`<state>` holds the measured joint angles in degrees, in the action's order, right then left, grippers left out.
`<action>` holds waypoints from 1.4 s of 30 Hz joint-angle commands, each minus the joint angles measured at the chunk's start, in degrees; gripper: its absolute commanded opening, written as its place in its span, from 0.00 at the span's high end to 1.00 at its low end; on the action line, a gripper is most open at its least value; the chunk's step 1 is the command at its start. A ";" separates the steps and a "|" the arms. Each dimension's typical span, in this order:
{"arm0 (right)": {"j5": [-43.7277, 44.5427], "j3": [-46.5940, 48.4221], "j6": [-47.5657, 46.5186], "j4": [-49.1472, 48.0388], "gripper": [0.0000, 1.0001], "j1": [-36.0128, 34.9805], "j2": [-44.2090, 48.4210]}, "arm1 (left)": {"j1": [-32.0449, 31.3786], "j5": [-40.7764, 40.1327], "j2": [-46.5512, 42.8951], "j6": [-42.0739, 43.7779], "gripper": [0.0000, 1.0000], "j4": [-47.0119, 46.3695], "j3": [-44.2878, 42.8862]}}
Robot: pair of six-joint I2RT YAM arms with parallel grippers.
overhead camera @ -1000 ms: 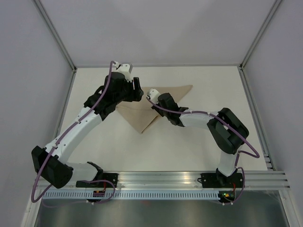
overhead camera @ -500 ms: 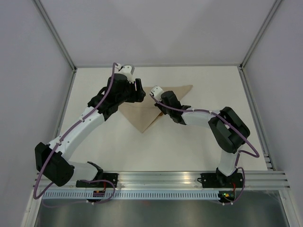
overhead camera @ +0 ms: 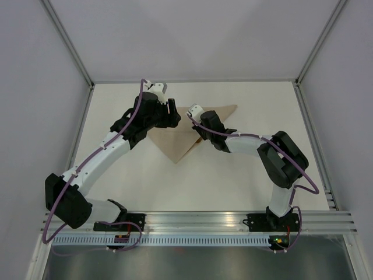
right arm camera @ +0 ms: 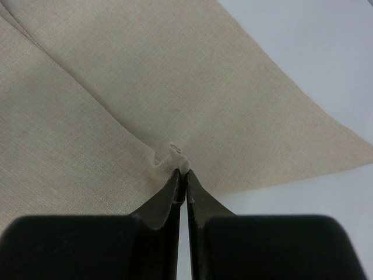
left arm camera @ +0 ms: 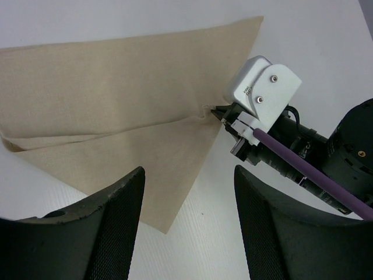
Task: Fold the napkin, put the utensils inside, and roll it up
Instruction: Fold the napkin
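Observation:
The beige napkin (overhead camera: pixel 182 144) lies folded on the white table, one point toward the arms and one corner at the far right. My right gripper (overhead camera: pixel 200 135) is shut on a small pinch of the napkin (right arm camera: pixel 145 87) at its right edge, and a crease runs from that pinch (right arm camera: pixel 182 172). My left gripper (overhead camera: pixel 173 114) hovers open over the napkin's left part. Between its jaws (left arm camera: pixel 189 172) I see the napkin (left arm camera: pixel 116 87), bare table and the right gripper (left arm camera: pixel 218 112). The utensils are out of view.
White walls with metal posts (overhead camera: pixel 70 49) enclose the table on the left, far and right sides. The aluminium rail (overhead camera: pixel 198 224) holding both arm bases runs along the near edge.
The right wrist has drifted a little toward the far right, the left a little to the right and nearer the arm bases. The right gripper has kept its pinch on the napkin, and the left gripper now covers more of the napkin's left part.

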<state>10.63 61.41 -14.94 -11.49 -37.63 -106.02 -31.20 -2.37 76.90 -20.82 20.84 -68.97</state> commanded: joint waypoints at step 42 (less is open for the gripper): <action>-23.11 24.63 24.95 23.26 0.42 31.56 -11.84 | 0.18 8.44 3.69 -5.64 0.33 -13.90 7.80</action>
<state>-8.34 82.72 4.73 7.53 -6.83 -115.48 -31.20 3.90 80.18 -24.10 11.20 -61.73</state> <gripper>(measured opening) 0.576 0.673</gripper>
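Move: The right hand is still on the turned-over flap's corner, fingertips just starting to part. The napkin's far right corner, flat on the table, lies about 13 cm ahead of it, 17 cm to its right and a couple of centimetres lower. The napkin's near tip is roughly 15 cm back and 11 cm left, also slightly lower. From the raised left hand that far right corner is some 20 cm ahead, 25 cm right and 19 cm below. Staying almost in place at first, the right hand opens its fingers to a bit over half and lets go of the flap's corner, then arcs up and over to the right and forward, about 20 cm in all, and sinks again towards the napkin's far right corner. On the way it rolls left side up, turns clockwise nearly 30 degrees and tips down, ending low beside that corner with open fingers. Late on, the open left hand sinks about 4 cm and drifts right. ##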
